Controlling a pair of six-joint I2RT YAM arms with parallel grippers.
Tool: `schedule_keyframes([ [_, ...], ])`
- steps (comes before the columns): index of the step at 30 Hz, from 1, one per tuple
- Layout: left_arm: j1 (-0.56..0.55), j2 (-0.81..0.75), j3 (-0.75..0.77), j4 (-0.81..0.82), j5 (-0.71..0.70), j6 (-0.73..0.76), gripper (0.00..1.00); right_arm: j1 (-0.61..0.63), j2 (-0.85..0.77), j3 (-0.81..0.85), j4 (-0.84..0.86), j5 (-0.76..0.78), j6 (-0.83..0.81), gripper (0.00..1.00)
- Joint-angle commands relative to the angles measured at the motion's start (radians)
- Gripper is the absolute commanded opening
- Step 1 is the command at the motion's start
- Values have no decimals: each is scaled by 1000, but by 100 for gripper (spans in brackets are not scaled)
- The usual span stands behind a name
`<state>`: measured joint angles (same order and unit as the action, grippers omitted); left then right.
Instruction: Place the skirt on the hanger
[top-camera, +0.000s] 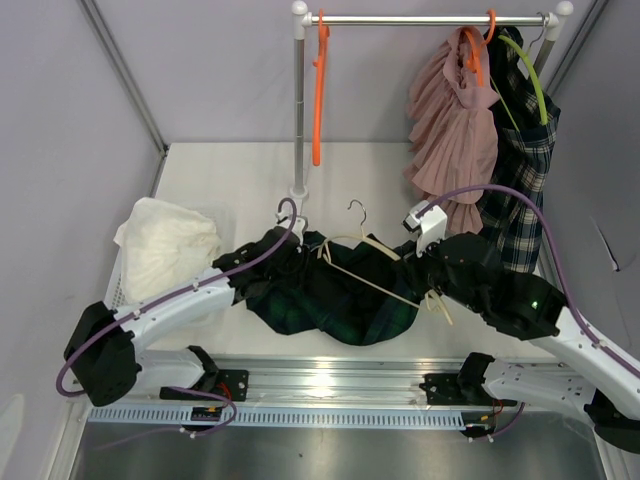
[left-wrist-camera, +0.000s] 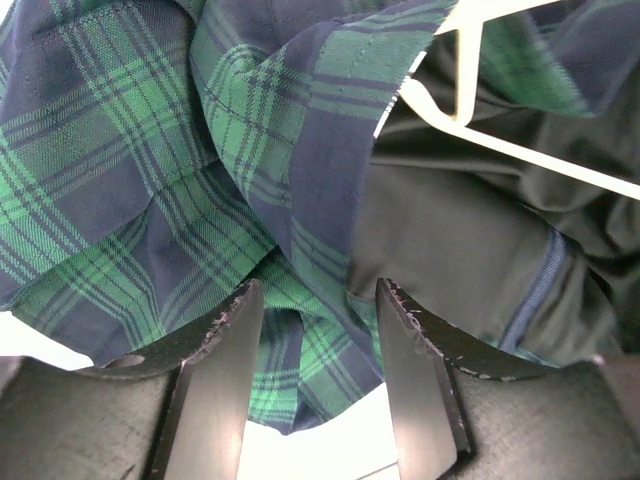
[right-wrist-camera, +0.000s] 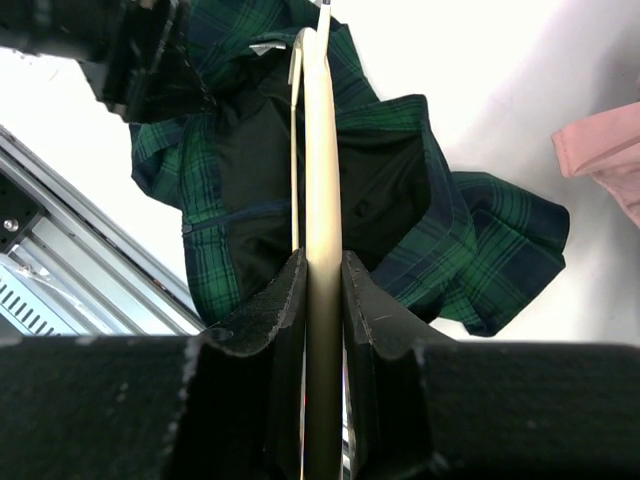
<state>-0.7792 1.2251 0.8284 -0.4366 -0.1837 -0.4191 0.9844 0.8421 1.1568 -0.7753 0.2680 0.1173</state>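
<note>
The dark green plaid skirt (top-camera: 330, 295) lies bunched on the table between the two arms. Across it rests the cream hanger (top-camera: 372, 277), its metal hook pointing toward the back. My right gripper (top-camera: 428, 262) is shut on one cream bar of the hanger (right-wrist-camera: 322, 170), held over the skirt (right-wrist-camera: 470, 225). At the skirt's left end my left gripper (top-camera: 290, 245) stands open; in its wrist view the jaws are apart with plaid fabric (left-wrist-camera: 150, 150) just beyond the left gripper (left-wrist-camera: 312, 300) and the hanger's corner (left-wrist-camera: 470, 115) at upper right.
A white cloth (top-camera: 168, 245) is heaped at the left. The clothes rack's pole (top-camera: 298, 110) stands behind the skirt, carrying an orange hanger (top-camera: 318, 90), a pink skirt (top-camera: 455, 120) and a dark plaid garment (top-camera: 525, 170). A metal rail (top-camera: 330, 385) runs along the near edge.
</note>
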Motion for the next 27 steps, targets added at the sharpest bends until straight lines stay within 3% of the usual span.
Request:
schedule_keyframes([
  [1, -12, 17, -14, 67, -62, -24, 53, 3, 3, 69, 65, 14, -19, 0],
  [8, -17, 79, -14, 102, -73, -17, 36, 3, 12, 83, 65, 11, -25, 0],
  [12, -19, 89, -22, 107, -74, -18, 20, 3, 15, 89, 64, 1, -27, 0],
  [15, -19, 77, 14, 58, -85, -15, 1, 3, 15, 93, 57, -4, -30, 0],
  [27, 12, 143, 322, -220, -36, 37, 0, 5, -6, 116, 62, -65, -54, 0],
])
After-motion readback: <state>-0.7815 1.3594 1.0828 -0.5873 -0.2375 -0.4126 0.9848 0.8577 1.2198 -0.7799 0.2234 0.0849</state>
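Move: Just below the left hand's open fingers, about 2 cm down and 1 cm ahead, lies the skirt edge that it will pinch. The hanger's left tip, already tucked under the waistband, is about 4 cm ahead, 3 cm right and 2 cm higher than that hand; the dark lining's middle lies some 3 cm back, 8 cm right and 5 cm down. From the right hand, the skirt edge is about 7 cm ahead, 18 cm left and 21 cm down. Sinking about 2.5 cm onto the skirt with a slight reach forward, the left hand shuts its fingers on the skirt edge, then pulls that edge up some 6 cm while carrying it a little forward and right, towards the hanger's left tip. The right hand keeps its grip on the hanger and raises it slowly by about 2 cm. ##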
